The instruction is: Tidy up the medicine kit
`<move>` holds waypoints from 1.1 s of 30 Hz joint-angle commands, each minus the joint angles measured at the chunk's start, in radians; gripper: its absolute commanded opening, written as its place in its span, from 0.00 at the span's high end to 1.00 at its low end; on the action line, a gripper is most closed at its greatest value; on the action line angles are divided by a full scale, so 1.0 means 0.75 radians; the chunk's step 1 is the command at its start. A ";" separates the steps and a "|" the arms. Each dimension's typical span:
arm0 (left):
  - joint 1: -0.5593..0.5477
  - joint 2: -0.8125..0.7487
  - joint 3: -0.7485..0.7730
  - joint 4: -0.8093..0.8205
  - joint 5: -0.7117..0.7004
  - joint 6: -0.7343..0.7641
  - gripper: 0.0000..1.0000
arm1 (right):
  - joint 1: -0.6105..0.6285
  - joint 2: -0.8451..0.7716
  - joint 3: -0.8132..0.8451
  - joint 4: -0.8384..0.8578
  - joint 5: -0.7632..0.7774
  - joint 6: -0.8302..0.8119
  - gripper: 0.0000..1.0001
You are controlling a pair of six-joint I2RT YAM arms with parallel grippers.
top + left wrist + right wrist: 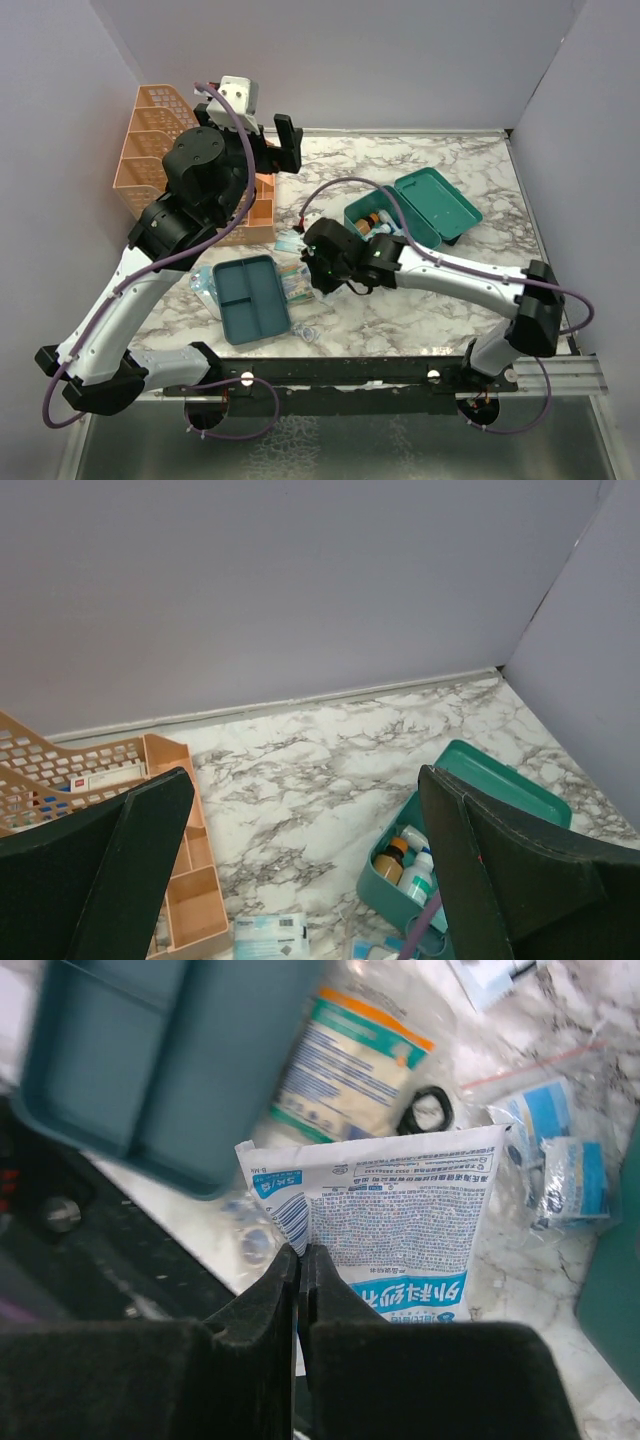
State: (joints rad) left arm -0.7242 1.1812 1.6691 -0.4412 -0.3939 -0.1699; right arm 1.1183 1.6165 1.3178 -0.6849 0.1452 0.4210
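The medicine kit (pixel 372 212) is a teal box right of centre, its lid (pixel 440 203) swung open and bottles (pixel 402 860) standing inside. My right gripper (pixel 300 1252) is shut on the edge of a white packet with blue print (pixel 410 1205), held well above the table beside a flat teal divided tray (pixel 150 1050). In the top view that gripper (pixel 312 266) sits between the tray (pixel 250 298) and the kit. My left gripper (pixel 286 142) is raised high at the back, open and holding nothing, with the kit (pixel 500 775) off to its right.
An orange mesh rack (pixel 150 140) and an orange compartment organizer (pixel 190 900) stand at the back left. Loose packets (pixel 350 1060), a black ring (pixel 430 1112) and bagged bandage rolls (pixel 560 1160) lie around the tray. Another white packet (pixel 268 935) lies near the organizer.
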 commanded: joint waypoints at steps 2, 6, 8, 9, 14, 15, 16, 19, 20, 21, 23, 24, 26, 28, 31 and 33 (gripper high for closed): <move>0.016 -0.021 0.023 0.009 -0.056 -0.064 0.01 | -0.062 -0.206 0.068 0.034 -0.188 -0.011 0.99; 0.019 -0.041 -0.010 0.051 -0.070 -0.079 0.01 | -0.131 -0.284 0.106 0.016 -0.137 0.005 0.99; 0.019 -0.041 -0.023 0.060 -0.056 -0.083 0.01 | -0.168 -0.306 0.133 -0.015 -0.069 0.016 0.99; 0.021 -0.040 -0.027 0.061 -0.047 -0.087 0.01 | -0.188 -0.312 0.150 -0.041 -0.026 0.023 0.99; 0.023 -0.026 -0.074 0.064 0.004 -0.128 0.01 | -0.371 -0.332 0.223 -0.171 0.113 -0.007 0.99; 0.023 -0.022 -0.085 0.066 0.013 -0.141 0.01 | -0.412 -0.338 0.226 -0.181 0.123 -0.027 0.99; 0.025 -0.016 -0.102 0.068 0.024 -0.153 0.01 | -0.457 -0.341 0.229 -0.184 0.121 -0.046 0.99; 0.031 0.007 -0.146 0.074 0.063 -0.192 0.01 | -0.557 -0.344 0.213 -0.177 0.112 -0.122 0.99; 0.035 0.017 -0.162 0.077 0.080 -0.208 0.01 | -0.585 -0.341 0.200 -0.170 0.106 -0.151 0.99; 0.039 0.028 -0.179 0.076 0.104 -0.221 0.01 | -0.611 -0.337 0.185 -0.163 0.096 -0.176 0.99; 0.054 0.047 -0.215 0.080 0.175 -0.242 0.02 | -0.654 -0.323 0.145 -0.147 0.043 -0.246 0.99; 0.064 0.058 -0.235 0.082 0.209 -0.253 0.02 | -0.669 -0.314 0.123 -0.138 -0.001 -0.281 0.99; 0.083 0.076 -0.283 0.098 0.259 -0.287 0.02 | -0.689 -0.287 0.081 -0.120 -0.052 -0.325 0.99; 0.109 0.096 -0.333 0.121 0.321 -0.316 0.02 | -0.715 -0.259 0.050 -0.093 -0.072 -0.335 0.99; 0.139 0.119 -0.444 0.197 0.402 -0.326 0.02 | -0.754 -0.220 0.021 -0.069 -0.098 -0.354 0.99; 0.154 0.128 -0.526 0.255 0.442 -0.318 0.02 | -0.765 -0.188 0.001 -0.066 -0.105 -0.381 0.99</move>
State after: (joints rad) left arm -0.6327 1.2682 1.3624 -0.3561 -0.1810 -0.3832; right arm 0.5697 1.4368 1.3460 -0.7769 0.1173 0.2001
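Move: The right hand already holds the white-and-blue packet just off the table. The open green box it goes to lies about 12 cm ahead, 15 cm to the right and 8 cm lower. The lid lies some 19 cm ahead and 25 cm right; the small blue bag is roughly 7 cm ahead and 5 cm right, the bandage packet 3 cm ahead and 5 cm left. From the left hand, the box is about 4 cm ahead, 18 cm right and far below. Keeping its shut fingers pinched on the packet's edge, the right hand lifts about 12 cm, swings some 16 cm right and 13 cm forward to over the green box, turning about 20 degrees clockwise, then sinks about 6 cm towards it. The empty left hand, still open, drops some 15 cm and tips down, easing slightly forward and right. ##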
